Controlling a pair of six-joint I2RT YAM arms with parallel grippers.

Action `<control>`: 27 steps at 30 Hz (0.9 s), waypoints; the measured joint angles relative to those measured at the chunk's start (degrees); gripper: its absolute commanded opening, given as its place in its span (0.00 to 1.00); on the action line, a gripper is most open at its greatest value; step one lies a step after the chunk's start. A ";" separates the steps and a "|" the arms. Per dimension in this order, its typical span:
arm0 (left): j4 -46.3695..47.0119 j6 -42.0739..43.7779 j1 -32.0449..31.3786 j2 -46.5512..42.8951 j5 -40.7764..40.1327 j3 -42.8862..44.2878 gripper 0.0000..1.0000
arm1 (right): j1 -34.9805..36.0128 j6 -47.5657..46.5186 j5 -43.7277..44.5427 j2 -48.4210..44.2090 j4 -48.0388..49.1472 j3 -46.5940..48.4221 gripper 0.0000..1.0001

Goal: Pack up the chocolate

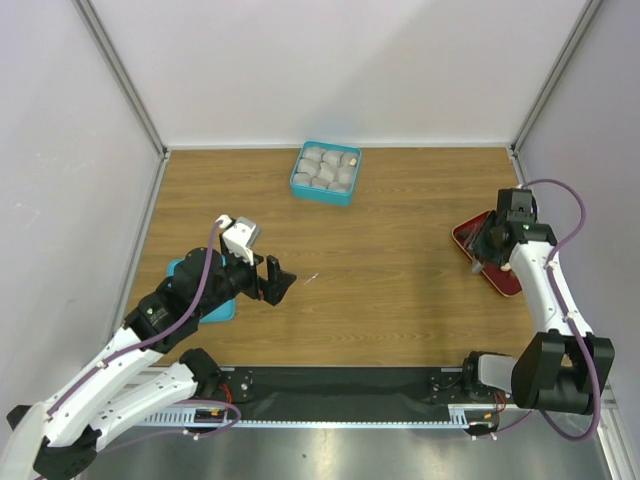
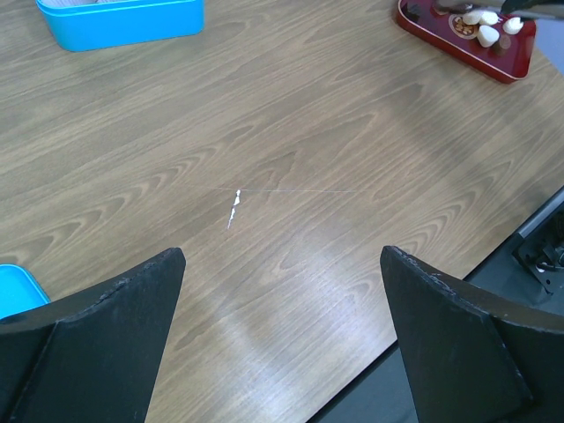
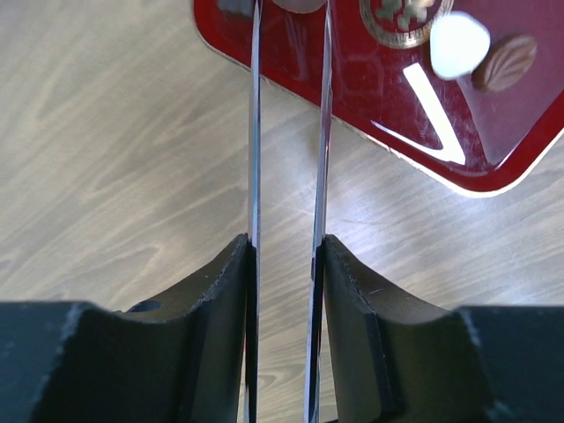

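My right gripper (image 3: 286, 242) is shut on long metal tweezers (image 3: 256, 132), whose two arms reach over the near edge of a red tray (image 3: 352, 97). A brown chocolate piece (image 3: 300, 4) sits at the tweezers' tips, cut off by the frame edge. A cream chocolate (image 3: 458, 44) and a brown one (image 3: 504, 62) lie on the tray to the right. From above, the right gripper (image 1: 497, 235) hovers over the tray (image 1: 507, 283). The teal box (image 1: 325, 172) at the back holds paper cups, one with a tan piece (image 1: 350, 158). My left gripper (image 1: 275, 280) is open and empty over bare wood.
A teal lid (image 1: 215, 308) lies under my left arm; its corner shows in the left wrist view (image 2: 13, 286). That view also shows the box (image 2: 123, 19) and the tray (image 2: 441, 31) far off. A small white scrap (image 1: 311, 279) lies on the wood.
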 measured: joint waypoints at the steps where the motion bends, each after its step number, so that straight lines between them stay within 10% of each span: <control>1: 0.00 0.00 0.00 0.00 0.00 0.00 1.00 | 0.02 0.00 0.02 -0.24 -0.15 0.52 0.39; 13: 0.00 0.00 0.00 -1.27 -1.64 0.00 1.00 | 14.95 1.29 2.12 3.04 1.18 15.08 0.37; 27: 0.00 0.00 0.00 -2.27 -3.26 -0.02 1.00 | 35.67 -4.07 4.52 37.42 17.18 42.95 0.39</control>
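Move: The right gripper holds the tongs. The blue box lies about 31 cm ahead of it and 36 cm to its left, some 11 cm lower. The red tray's middle is about 6 cm ahead, 7 cm to the right and 13 cm below; a chocolate already packed in the box's far right part sits some 35 cm ahead and 30 cm left. For the left hand, the box is roughly 41 cm ahead, 9 cm right. Keep the right gripper shut on the tongs, with the chocolate between their tips, and lift clear of the red tray. Then swing left and forward over the bare table to the blue box, about 28 cm left and 18 cm forward, cresting some 11 cm up and easing down slightly near the end. Turn the hand about 35 degrees counter-clockwise and let the tong tips tilt up as you go. ##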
